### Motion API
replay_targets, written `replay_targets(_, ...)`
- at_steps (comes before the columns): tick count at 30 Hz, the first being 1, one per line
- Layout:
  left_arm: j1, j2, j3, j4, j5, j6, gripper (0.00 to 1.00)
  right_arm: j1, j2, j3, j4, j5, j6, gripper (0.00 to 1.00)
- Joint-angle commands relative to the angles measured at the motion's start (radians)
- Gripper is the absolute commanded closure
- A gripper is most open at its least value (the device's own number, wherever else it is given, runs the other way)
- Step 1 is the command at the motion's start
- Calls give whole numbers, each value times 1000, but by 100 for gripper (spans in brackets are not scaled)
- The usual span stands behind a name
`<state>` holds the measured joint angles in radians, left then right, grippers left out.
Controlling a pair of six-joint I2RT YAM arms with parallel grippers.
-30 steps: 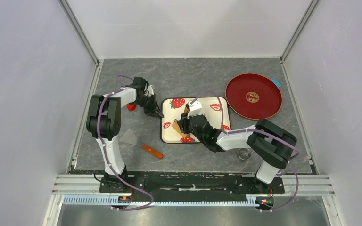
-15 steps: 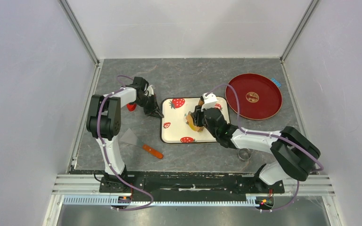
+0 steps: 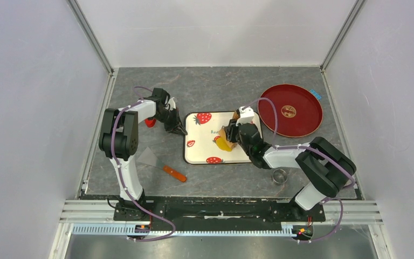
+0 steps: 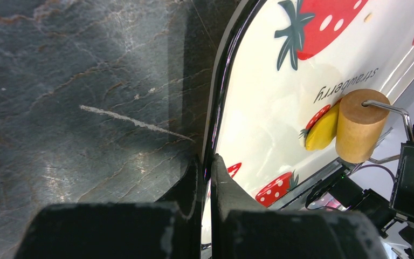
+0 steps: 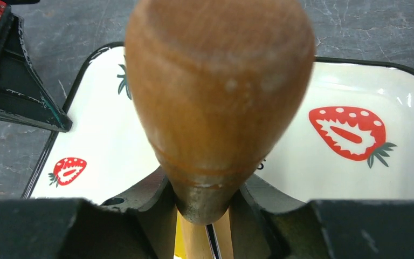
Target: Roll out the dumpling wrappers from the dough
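A strawberry-print tray [image 3: 197,154] lies mid-table. On it is a yellow lump of dough [image 3: 223,144], also seen in the left wrist view [image 4: 322,128]. My left gripper [image 3: 179,129] is shut on the tray's left rim [image 4: 215,108], pinching it between the fingertips [image 4: 223,172]. My right gripper [image 3: 232,134] is shut on the handle [image 5: 218,91] of the wooden roller. The roller's drum [image 4: 360,125] rests against the right side of the dough. A sliver of yellow dough [image 5: 179,237] shows below the handle. No dumpling wrappers are in view.
A red round plate [image 3: 290,110] sits at the back right. A small metal ring cutter [image 3: 279,175] lies near the right arm. A scraper with an orange handle [image 3: 161,164] lies left of the tray, and a small red object [image 3: 150,122] sits by the left arm.
My right arm has carried the roller from the tray's near-left part towards its far right, uncovering the dough. The left gripper has stayed on the rim.
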<state>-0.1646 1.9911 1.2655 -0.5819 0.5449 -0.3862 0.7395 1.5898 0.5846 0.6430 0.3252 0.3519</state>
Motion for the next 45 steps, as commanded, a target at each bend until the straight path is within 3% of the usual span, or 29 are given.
replay_targets(1, -16, 55, -5, 2, -46, 26, 98, 3, 58, -102, 56, -12, 30, 100)
replay_targets(12, -16, 55, -3, 1, -45, 25, 98, 67, 129, -317, 106, 39, 82, 100)
replay_targets(20, -16, 58, -2, 1, -41, 23, 98, 89, 300, -337, 109, 24, 150, 100)
replay_targets(33, -16, 59, -2, 1, -42, 23, 98, 115, 345, -339, 91, 59, 166, 100)
replay_targets(38, -16, 59, -2, 4, -37, 21, 98, 136, 285, -286, 46, 35, 143, 100)
replay_targets(45, -16, 52, -3, 7, -34, 20, 98, 185, 78, -124, -65, -15, 111, 100)
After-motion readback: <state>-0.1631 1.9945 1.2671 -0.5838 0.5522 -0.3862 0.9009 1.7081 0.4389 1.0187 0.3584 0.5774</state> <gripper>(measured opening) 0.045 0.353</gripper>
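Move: The dough lies about 5 cm back and 3 cm left of the right hand, some 7 cm below; the roller whose handle this hand grips hangs about 2 cm back, 2 cm left and 5 cm below the fingers. The red plate is roughly 21 cm right and 7 cm ahead. From the left hand, already on the tray's left rim, the dough is some 15 cm right, 3 cm back and about level. The roller, still gripped by its handle in the right hand, works across the dough from its far right side to its near left. The hand first draws back and slightly right while sinking, then sweeps left and farther back, ending about 5 cm back and 5 cm left, having sunk some 3 cm and begun to rise. Its left side rolls up about 20 degrees, easing slightly at the end. The left fingers keep hold of the tray rim. ##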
